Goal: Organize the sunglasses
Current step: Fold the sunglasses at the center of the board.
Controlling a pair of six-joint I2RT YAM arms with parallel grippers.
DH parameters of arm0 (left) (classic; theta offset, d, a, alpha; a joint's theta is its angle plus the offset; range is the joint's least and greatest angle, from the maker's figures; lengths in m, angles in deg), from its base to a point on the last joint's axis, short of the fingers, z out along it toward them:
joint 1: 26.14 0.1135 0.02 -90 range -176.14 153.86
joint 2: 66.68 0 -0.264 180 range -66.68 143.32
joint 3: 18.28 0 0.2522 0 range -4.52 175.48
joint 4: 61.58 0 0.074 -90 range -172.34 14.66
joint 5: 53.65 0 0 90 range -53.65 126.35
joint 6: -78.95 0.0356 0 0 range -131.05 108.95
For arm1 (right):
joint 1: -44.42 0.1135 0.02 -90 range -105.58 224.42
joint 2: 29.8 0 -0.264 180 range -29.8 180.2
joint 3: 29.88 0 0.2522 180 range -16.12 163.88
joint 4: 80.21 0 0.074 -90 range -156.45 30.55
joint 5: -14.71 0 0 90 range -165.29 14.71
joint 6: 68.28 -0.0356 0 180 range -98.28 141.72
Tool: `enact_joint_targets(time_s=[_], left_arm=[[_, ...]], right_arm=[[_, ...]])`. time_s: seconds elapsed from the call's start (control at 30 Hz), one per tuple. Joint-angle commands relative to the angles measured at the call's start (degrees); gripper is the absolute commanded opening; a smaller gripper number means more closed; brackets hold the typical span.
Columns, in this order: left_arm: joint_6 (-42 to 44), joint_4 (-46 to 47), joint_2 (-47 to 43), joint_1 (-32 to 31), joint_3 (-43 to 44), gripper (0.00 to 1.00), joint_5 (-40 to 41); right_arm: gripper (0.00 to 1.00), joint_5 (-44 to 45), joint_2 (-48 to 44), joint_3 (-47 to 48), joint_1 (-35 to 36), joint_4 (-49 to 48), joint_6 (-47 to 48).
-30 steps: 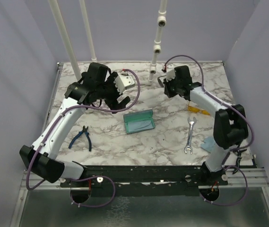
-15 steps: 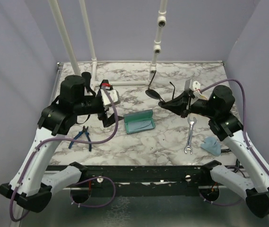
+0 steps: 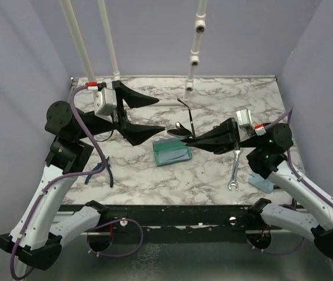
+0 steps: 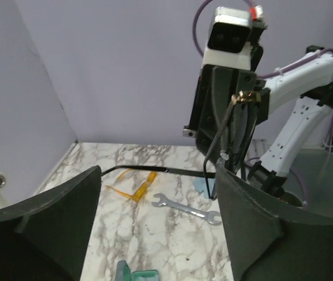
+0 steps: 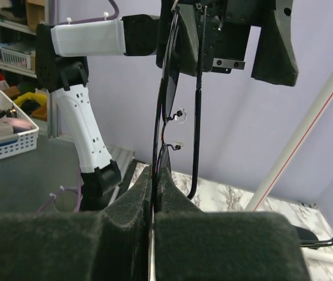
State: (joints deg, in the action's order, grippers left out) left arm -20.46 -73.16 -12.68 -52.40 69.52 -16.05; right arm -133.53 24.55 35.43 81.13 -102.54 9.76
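Note:
The dark wire-frame sunglasses [image 3: 184, 126] hang in the air above the open blue-grey case [image 3: 172, 152], and my right gripper [image 3: 192, 140] is shut on their frame. In the right wrist view the frame [image 5: 167, 88] rises straight up out of the closed jaws [image 5: 154, 172]. My left gripper [image 3: 162, 115] is open and points right at the glasses. One thin temple arm [image 4: 154, 170] stands just beyond its fingertips [image 4: 157, 175] without touching them. The yellow-orange sunglasses [image 4: 130, 185] lie on the table beyond, hidden in the top view.
A wrench [image 3: 235, 170] and a blue cloth [image 3: 263, 181] lie near the right arm. Blue-handled pliers [image 3: 103, 170] lie at the left. White pipes [image 3: 192, 58] stand at the back. Purple walls enclose the marble table [image 3: 213, 175].
The right gripper carried the dark sunglasses left and higher, over the case. The left gripper rose and turned right, so its open fingers now point at a temple arm.

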Motion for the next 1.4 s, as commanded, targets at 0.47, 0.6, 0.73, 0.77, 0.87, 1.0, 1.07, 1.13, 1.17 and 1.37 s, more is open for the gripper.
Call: enact_joint_targets(time_s=[0.47,0.6,0.73,0.77,0.87,1.0,1.07,1.13,1.17,1.37], left_arm=[[-2.70,5.54,-3.53,-2.73,-3.01,0.53,-9.59],[-2.06,5.56,-3.60,-3.11,-3.18,0.50,-10.00],[-1.86,5.64,-3.44,-3.36,-3.40,0.46,-7.94],[-1.90,5.71,-3.26,-3.46,-3.27,0.46,-7.45],[-2.35,6.24,-2.52,-3.45,-2.76,0.46,-6.00],[-2.37,6.59,-1.87,-3.45,-1.93,0.46,-3.71],[-2.48,6.80,-1.53,-3.45,-1.36,0.46,-2.99],[-3.42,8.97,-1.15,-3.45,-1.18,0.39,-4.49],[-3.66,9.49,-1.16,-3.49,-1.22,0.35,-5.49],[-4.10,9.61,-1.62,-3.45,-2.55,0.20,-6.00]], right_arm=[[0.01,7.85,10.09,4.12,4.25,-16.53,-6.99],[0.01,9.47,9.62,4.28,4.25,-14.53,-6.05],[0.00,9.71,10.30,4.39,4.46,-14.18,-5.58],[0.01,9.50,10.46,4.38,4.55,-14.32,-5.50],[0.00,8.43,11.15,4.70,4.98,-14.56,-5.53],[0.01,6.01,10.93,4.56,5.13,-15.10,-5.39],[0.01,5.38,10.58,4.32,5.13,-14.66,-5.10],[0.01,5.60,10.52,4.33,5.13,-14.26,-4.91],[0.01,5.79,10.56,4.34,5.08,-14.06,-4.88],[0.01,6.07,11.43,4.92,5.13,-12.19,-3.83]])
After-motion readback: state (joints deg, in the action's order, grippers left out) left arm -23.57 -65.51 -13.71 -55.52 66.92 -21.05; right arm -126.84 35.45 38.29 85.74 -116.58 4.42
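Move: Between the two raised hands, the sunglasses stand on edge in the right fingers, their middle about 7 cm right of the left hand, 5 cm back and roughly level; from the right hand it is some 3 cm left, 2 cm forward and 3 cm up. The open case lies 8 cm forward and 5 cm right of the left hand, 47 cm below; the wrench lies 19 cm right, 5 cm forward and 42 cm below the right hand. Bringing the sunglasses to the left fingers, the right hand keeps its shut grip and shifts some 4 cm left and 2 cm forward, rising a little. The left hand draws back nearly 5 cm, turning about 10 degrees clockwise, then eases 1.5 cm forward, its fingers narrowing from wide to about a quarter open around the frame's far, upper end, beside the already folded temple; whether they touch can't be seen. ##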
